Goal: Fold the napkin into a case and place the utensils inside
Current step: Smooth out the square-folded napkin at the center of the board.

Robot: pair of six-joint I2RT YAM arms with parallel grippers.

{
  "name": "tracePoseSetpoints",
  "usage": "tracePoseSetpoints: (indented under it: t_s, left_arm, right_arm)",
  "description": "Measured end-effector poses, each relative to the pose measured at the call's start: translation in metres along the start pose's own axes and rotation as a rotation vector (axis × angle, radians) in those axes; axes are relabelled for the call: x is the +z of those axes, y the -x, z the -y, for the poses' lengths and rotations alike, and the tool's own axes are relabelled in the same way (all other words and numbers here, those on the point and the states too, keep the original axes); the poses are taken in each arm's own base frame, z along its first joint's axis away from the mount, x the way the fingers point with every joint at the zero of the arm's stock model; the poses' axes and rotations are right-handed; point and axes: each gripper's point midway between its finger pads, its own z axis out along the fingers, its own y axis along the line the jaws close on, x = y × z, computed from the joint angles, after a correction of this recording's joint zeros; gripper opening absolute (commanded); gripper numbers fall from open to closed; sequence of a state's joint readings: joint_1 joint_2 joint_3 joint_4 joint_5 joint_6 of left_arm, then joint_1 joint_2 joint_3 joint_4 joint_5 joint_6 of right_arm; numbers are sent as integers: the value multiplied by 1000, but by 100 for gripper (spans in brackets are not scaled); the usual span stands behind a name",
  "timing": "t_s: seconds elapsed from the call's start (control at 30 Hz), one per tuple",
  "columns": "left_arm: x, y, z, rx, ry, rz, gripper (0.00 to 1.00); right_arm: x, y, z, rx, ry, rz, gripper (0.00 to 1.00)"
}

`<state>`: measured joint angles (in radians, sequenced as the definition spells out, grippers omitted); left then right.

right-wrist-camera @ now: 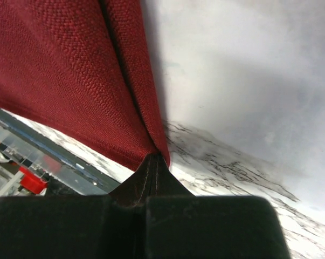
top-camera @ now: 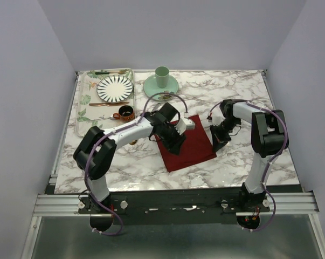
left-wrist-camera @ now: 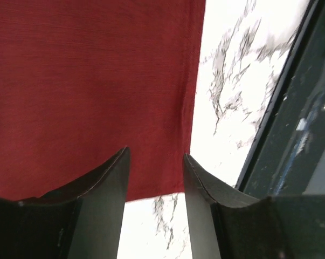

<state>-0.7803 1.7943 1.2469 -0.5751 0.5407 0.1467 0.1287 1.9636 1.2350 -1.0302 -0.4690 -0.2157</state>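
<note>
The dark red napkin (top-camera: 194, 147) lies on the marble table between my two arms. My left gripper (top-camera: 174, 144) hovers over its left part. In the left wrist view this gripper (left-wrist-camera: 156, 156) is open, and its fingers straddle a corner of the flat napkin (left-wrist-camera: 87, 81) with nothing between them. My right gripper (top-camera: 219, 140) is at the cloth's right edge. In the right wrist view it (right-wrist-camera: 154, 160) is shut on a corner of the napkin (right-wrist-camera: 70, 70), which rises from the pinch in a doubled fold. Utensils are in view on the tray at the back left.
A leaf-print tray (top-camera: 82, 110) at the back left holds a striped plate (top-camera: 115, 88), a green-handled utensil (top-camera: 105, 72) and a brown-gold utensil (top-camera: 108, 103). A small brown cup (top-camera: 125, 113) stands on the tray. A green cup (top-camera: 161, 76) stands on a saucer (top-camera: 151, 87).
</note>
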Motion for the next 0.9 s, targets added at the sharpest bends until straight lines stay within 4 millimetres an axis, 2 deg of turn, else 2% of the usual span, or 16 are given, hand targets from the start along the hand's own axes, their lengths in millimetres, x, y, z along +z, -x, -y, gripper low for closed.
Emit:
tracePoseSetpoints:
  t_s: [0.13,0.17,0.2,0.27,0.37,0.4,0.43,0.5,0.53,0.6,0.67,0.7,0.73,0.8,0.9]
  left_arm:
    - [-39,21,-15,-37,21,133,74]
    - [-54,28,-21,-42,42,182,91]
    - [-63,33,-23,-42,54,210,99]
    - [-82,43,-22,-25,80,275,99]
    - [-109,58,-15,12,110,365,99]
    - [-116,62,-14,19,117,387,99]
    - [-123,66,-13,22,123,407,99]
    - [-141,78,-20,21,150,453,99]
    - [-147,82,-23,19,161,469,99]
    - [-165,90,-35,-5,192,515,99]
    - [-178,97,-45,-25,214,561,99]
    - [-186,102,-49,-29,214,595,99]
    - [-190,104,-51,-35,211,613,99]
    - [-204,114,-58,-46,211,677,99]
    - [-217,133,-68,-75,180,764,99]
  right_arm:
    - [1,-2,4,-8,-19,0,1]
    - [1,-3,5,-12,-24,0,2]
    - [1,-4,6,-16,-30,-2,7]
    - [0,-6,7,-24,-41,-5,15]
    - [-2,-8,6,-39,-41,-6,36]
    - [-4,-9,6,-46,-40,-6,49]
    - [-5,-10,5,-56,-39,-7,55]
    - [-13,-10,1,-84,-38,3,69]
    - [-19,-9,-2,-90,-37,10,71]
    - [-39,1,-11,-137,-44,65,77]
    - [-71,22,-26,-205,-54,170,83]
    - [-93,36,-37,-254,-58,251,93]
    - [-103,43,-43,-275,-54,289,100]
    - [-149,74,-70,-361,-45,464,100]
    - [-190,102,-104,-431,18,643,100]
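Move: The napkin's middle lies roughly 8 cm ahead of the left gripper, 3 cm to its right and 6 cm below. From that gripper the gold spoon is some 16 cm ahead and 15 cm left, and the green plate about 38 cm ahead and 8 cm left. The right gripper's shut tips are down at the napkin's near right corner, with its middle about 5 cm ahead and 12 cm left, barely 1 cm lower. Keep the right gripper's shut tips down on the napkin's near right corner, easing them about 1 cm right, then open wide and sweep up about 20 cm and forward, fingers tilting up some 45 degrees. Meanwhile lift the left gripper off over the napkin, up and forward with a little left, opening fully and swinging its fingers up towards the right. ##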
